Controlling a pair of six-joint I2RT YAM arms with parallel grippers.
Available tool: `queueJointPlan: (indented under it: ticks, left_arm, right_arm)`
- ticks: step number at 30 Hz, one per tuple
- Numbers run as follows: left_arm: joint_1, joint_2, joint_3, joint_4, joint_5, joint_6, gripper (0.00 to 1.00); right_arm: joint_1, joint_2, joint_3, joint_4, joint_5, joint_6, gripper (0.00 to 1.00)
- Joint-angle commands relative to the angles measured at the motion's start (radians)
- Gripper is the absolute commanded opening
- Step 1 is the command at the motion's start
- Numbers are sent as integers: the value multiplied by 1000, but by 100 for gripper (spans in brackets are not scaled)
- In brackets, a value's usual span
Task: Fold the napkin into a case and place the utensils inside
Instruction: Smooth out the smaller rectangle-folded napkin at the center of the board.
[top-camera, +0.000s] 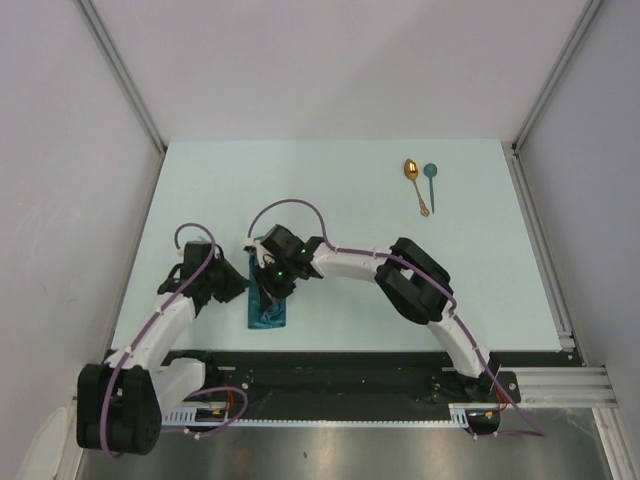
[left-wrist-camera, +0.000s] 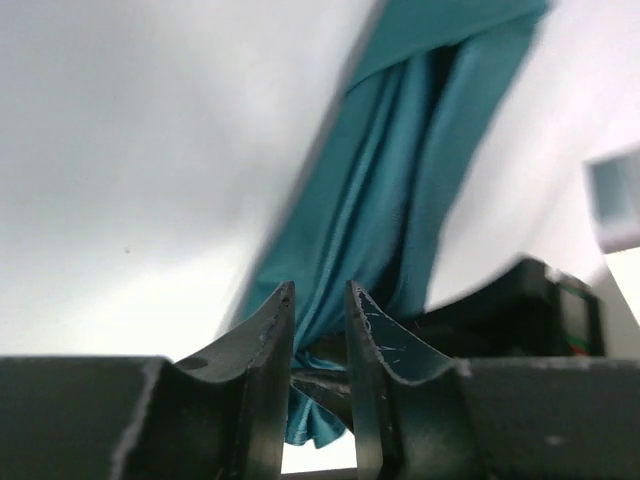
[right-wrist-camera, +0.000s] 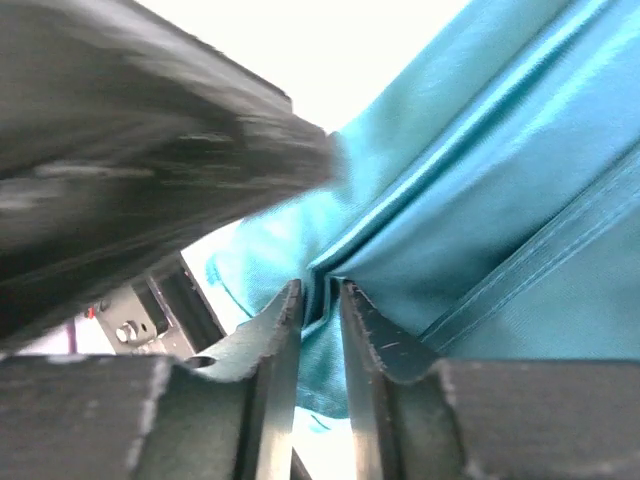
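Observation:
The teal napkin (top-camera: 268, 312) lies as a narrow folded strip near the table's front edge, between my two grippers. My left gripper (top-camera: 240, 286) is at its left side. In the left wrist view its jaws (left-wrist-camera: 320, 292) stand slightly apart, with loose folds of the napkin (left-wrist-camera: 400, 180) in the gap. My right gripper (top-camera: 273, 283) is over the strip's nearer half. Its jaws (right-wrist-camera: 320, 290) are also a little apart, with a pinched ridge of the napkin (right-wrist-camera: 480, 200) between them. The gold spoon (top-camera: 414, 182) and teal spoon (top-camera: 430, 182) lie side by side at the far right.
The pale mint tabletop (top-camera: 330, 200) is walled by white panels left, back and right. A black and metal rail (top-camera: 400, 385) runs along the front edge by the arm bases. The left gripper's dark body (right-wrist-camera: 150, 150) fills the upper left of the right wrist view.

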Motion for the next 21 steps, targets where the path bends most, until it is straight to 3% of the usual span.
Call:
queueJointPlan:
  ticks: [1, 8, 13, 21]
  left_arm:
    - [21, -82, 67, -72, -28, 33, 32]
    - [63, -34, 70, -64, 29, 72, 34]
    - [61, 22, 15, -14, 60, 81, 34]
    - [60, 45, -98, 85, 107, 63, 31]
  right_arm:
    - [-33, -65, 4, 77, -116, 62, 32]
    - [-76, -194, -4, 100, -183, 146, 43]
    - [-117, -243, -30, 16, -121, 137, 51]
    - [-142, -236, -102, -63, -8, 85, 53]
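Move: The folded napkin lies almost straight out from the base. Its middle is some 4 cm ahead of the right hand and 2 cm below; its near end is about 6 cm back of that hand and its far end about 14 cm ahead. From the left hand the napkin's middle is roughly 6 cm to the right, level with it fore and aft, and 3 cm down. The right fingertips lift off the napkin's nearer half and open from about a quarter to half, the hand climbing some 12 cm, then drifting forward and right and starting to sink over the napkin's middle. Meanwhile the left hand, fingers kept slightly open, rises about 3 cm, then sinks some 5 cm and draws back a little, down close to the napkin's left edge. ##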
